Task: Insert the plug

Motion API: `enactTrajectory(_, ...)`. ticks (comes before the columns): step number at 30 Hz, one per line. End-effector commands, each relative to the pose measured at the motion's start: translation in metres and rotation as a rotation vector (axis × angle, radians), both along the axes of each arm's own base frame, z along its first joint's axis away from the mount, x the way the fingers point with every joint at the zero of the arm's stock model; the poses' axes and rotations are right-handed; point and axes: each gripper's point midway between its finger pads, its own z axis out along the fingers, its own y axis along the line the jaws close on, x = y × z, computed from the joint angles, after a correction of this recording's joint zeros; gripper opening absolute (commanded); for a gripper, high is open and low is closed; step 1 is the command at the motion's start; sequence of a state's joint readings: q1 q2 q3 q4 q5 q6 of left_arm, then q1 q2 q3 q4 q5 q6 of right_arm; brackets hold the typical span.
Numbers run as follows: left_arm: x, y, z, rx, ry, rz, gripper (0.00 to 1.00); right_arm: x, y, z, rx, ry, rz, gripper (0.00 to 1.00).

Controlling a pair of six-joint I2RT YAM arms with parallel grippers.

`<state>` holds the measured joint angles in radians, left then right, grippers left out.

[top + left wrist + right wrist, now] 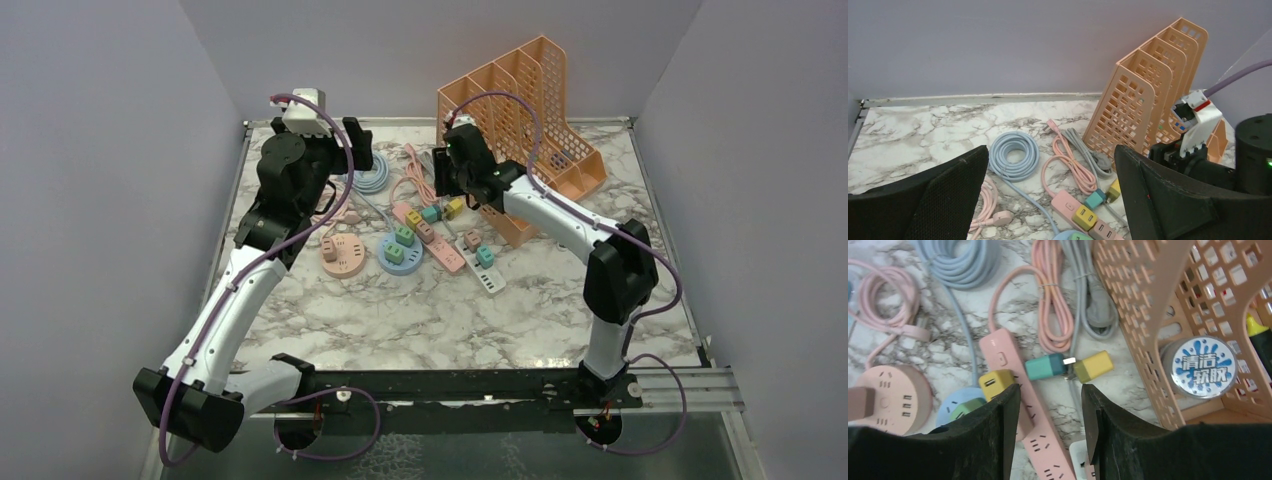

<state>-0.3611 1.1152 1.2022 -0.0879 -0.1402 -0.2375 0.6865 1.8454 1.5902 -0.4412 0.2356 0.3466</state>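
Note:
Two loose plugs lie on their sides just right of the pink power strip (pixel 998 350): a teal plug (pixel 1045 366) with bare prongs, and a yellow plug (pixel 1094 366) touching it. They also show as the teal plug (pixel 431 213) and yellow plug (pixel 455 207) from above. My right gripper (pixel 1050 392) hovers open just short of them, nothing between its fingers. Another yellow plug (pixel 995 381) sits in the pink strip. My left gripper (pixel 1050 149) hangs wide open and empty above the back left of the table.
An orange file rack (pixel 530 120) stands at the back right, close to my right gripper, with a round tin (pixel 1202 365) inside. A blue round socket (pixel 398 255), pink round socket (pixel 343 253) and white strip (pixel 482 268) carry plugs. Coiled blue cable (pixel 1013 155), pink cable (pixel 1073 167) and grey cable (pixel 1090 150) lie behind.

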Motion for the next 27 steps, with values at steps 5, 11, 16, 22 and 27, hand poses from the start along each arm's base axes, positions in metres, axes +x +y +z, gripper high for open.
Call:
enactTrajectory(5,0.003,-0.013,-0.008,-0.079,0.029,-0.047,0.99,0.015,-0.032,-0.058,-0.110,0.183,-0.221,0.49)
enactTrajectory(11,0.008,-0.018,-0.019,-0.101,0.063,-0.052,0.99,0.029,-0.042,-0.088,-0.156,0.215,-0.336,0.52)
enactTrajectory(16,0.015,-0.024,-0.025,-0.110,0.101,-0.066,0.98,0.032,-0.045,-0.109,-0.167,0.257,-0.409,0.51)
enactTrajectory(22,0.021,-0.032,-0.030,-0.124,0.139,-0.086,0.98,0.030,-0.045,-0.131,-0.151,0.282,-0.443,0.51)
enactTrajectory(27,0.021,-0.034,-0.029,-0.122,0.144,-0.094,0.98,0.028,-0.054,-0.142,-0.170,0.265,-0.470,0.42)
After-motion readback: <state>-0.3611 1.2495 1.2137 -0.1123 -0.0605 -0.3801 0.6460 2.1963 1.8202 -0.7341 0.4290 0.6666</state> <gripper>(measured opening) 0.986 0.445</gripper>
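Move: The loose yellow plug lies on the table almost under the right hand, about 16 cm below, 4 cm to its right and roughly 1 cm back. The teal plug touches its left end, some 5 cm left of it and 1 cm nearer; the grey cable plug is about 5 cm beyond it and 2 cm to its left. The yellow plug already in the pink strip is about 5 cm back and 4 cm left of the right hand, 13 cm down. From the left hand the loose yellow plug lies some 18 cm right, 3 cm ahead and 37 cm below. The loose yellow plug is what the right hand comes down to: about 11 cm down, fast at first and then easing, with a drift of some 4 cm to the right as it passes close by the rack's side. The wrist turns clockwise and tips its fingers steeper, the jaws staying about half open, one to each side above the plug. Meanwhile the idle left hand sinks about 5 cm, easing right and forward. ##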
